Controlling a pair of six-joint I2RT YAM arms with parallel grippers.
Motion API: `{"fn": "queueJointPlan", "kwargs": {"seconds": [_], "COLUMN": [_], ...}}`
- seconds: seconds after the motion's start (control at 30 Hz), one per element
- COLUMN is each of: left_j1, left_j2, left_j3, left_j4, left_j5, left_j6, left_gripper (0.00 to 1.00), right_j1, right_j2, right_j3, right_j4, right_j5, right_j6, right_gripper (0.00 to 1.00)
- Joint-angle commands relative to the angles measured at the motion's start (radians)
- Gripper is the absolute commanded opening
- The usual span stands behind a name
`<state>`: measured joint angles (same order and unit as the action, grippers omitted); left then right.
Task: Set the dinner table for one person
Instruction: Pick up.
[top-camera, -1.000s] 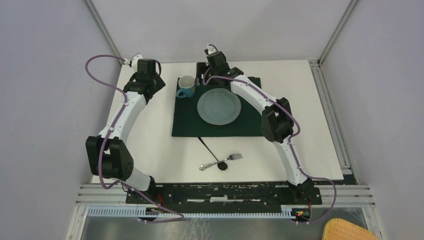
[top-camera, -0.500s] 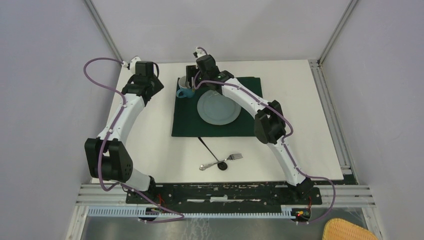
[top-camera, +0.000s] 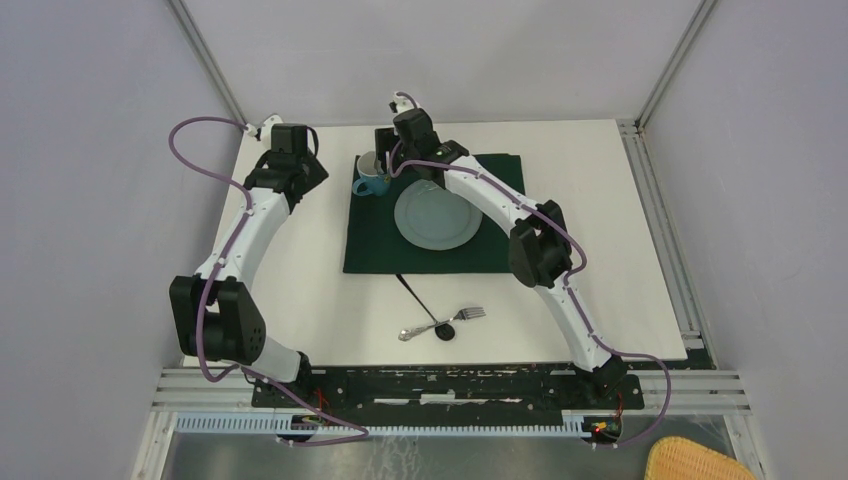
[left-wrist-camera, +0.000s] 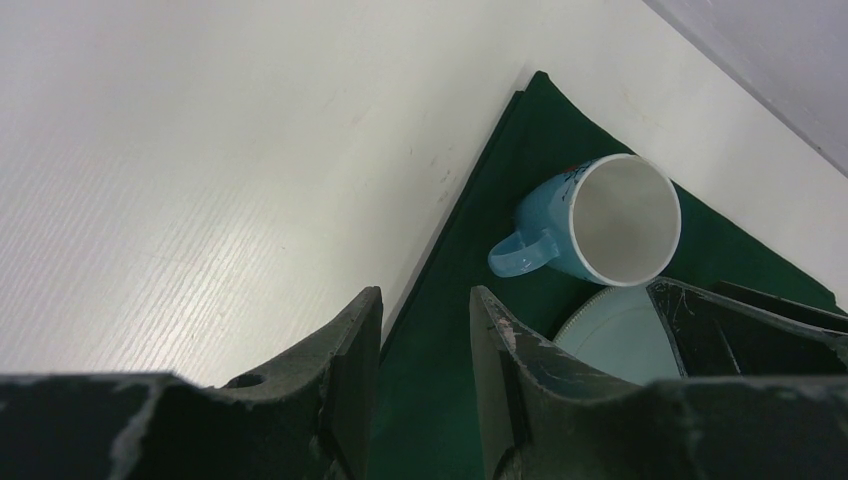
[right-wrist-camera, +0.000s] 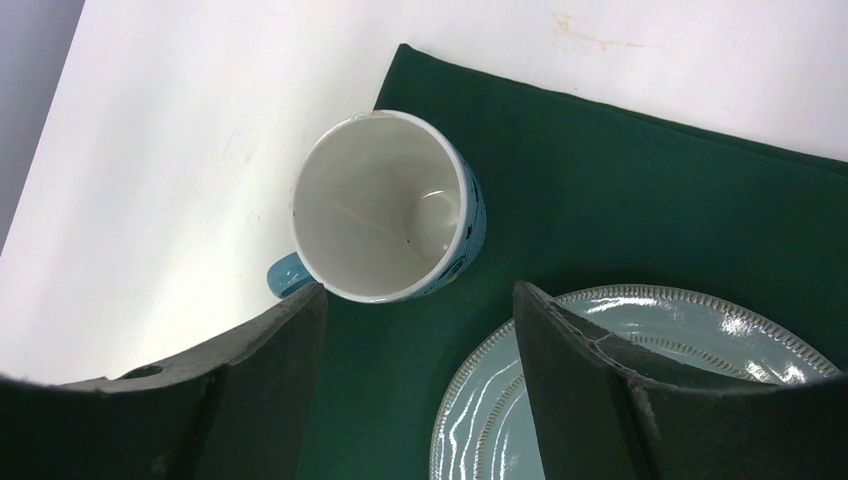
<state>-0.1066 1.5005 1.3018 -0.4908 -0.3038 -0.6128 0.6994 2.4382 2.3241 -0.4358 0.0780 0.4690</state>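
The dinner table (top-camera: 300, 290) is a white top with a dark green cloth (top-camera: 380, 245) on it. A pale blue-grey plate (top-camera: 437, 218) lies on the cloth, and a blue mug (top-camera: 370, 178) stands upright at the cloth's far left corner. My right gripper (top-camera: 386, 152) hovers open above the mug (right-wrist-camera: 385, 205), nothing between its fingers; the plate (right-wrist-camera: 640, 390) lies under its right finger. My left gripper (top-camera: 303, 166) hangs part open over the white top left of the cloth, left of the mug (left-wrist-camera: 600, 225) and clear of it.
A fork (top-camera: 470, 313) and a dark spoon (top-camera: 420, 300) lie on the white top in front of the cloth. A wicker basket (top-camera: 690, 460) sits off the table at the near right. Metal frame rails border the table.
My right gripper has shifted a little left near the mug and is still moving slowly. The left arm has barely shifted. Both grippers kept their opening.
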Motion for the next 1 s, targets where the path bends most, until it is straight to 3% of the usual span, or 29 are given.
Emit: {"fn": "queueJointPlan", "kwargs": {"seconds": [0.0,0.6,0.97], "left_j1": [0.005,0.005,0.005], "left_j2": [-0.028,-0.031,-0.017], "left_j3": [-0.004,-0.014,-0.012], "left_j4": [0.048,0.048,0.047], "left_j5": [0.014,0.024,0.028], "left_j6": [0.008,0.013,0.012], "left_gripper": [0.45,0.45,0.45], "right_j1": [0.003,0.004,0.003], "right_j2": [0.013,0.077,0.089], "right_j3": [0.007,0.002,0.005], "right_j4": [0.054,0.121,0.128], "right_j5": [0.034,0.051,0.045], "right_j6": [-0.016,0.017,0.017], "right_gripper": [0.74,0.73,0.50]}}
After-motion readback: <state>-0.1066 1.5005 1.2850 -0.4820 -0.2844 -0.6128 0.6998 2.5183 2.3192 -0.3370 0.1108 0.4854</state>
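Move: The mug stands about 3 cm ahead of the right hand and 4 cm to its left, its middle some 8 cm below. The plate's middle is about 4 cm back, 10 cm right and 12 cm down from that hand, on the green cloth, whose middle lies about 4 cm back, 11 cm right and 13 cm below. From the left hand the mug is roughly 10 cm ahead, 12 cm right and 13 cm down. Down by about 3.5 cm, mostly in one quick drop, the right hand sinks to the mug's rim while easing roughly 1.5 cm forward, its tilt almost unchanged. Once low, its wide-open fingers narrow by nearly a third, one over the mug's mouth and the other just outside the wall on its right, near side; whether they touch yet can't be seen. ##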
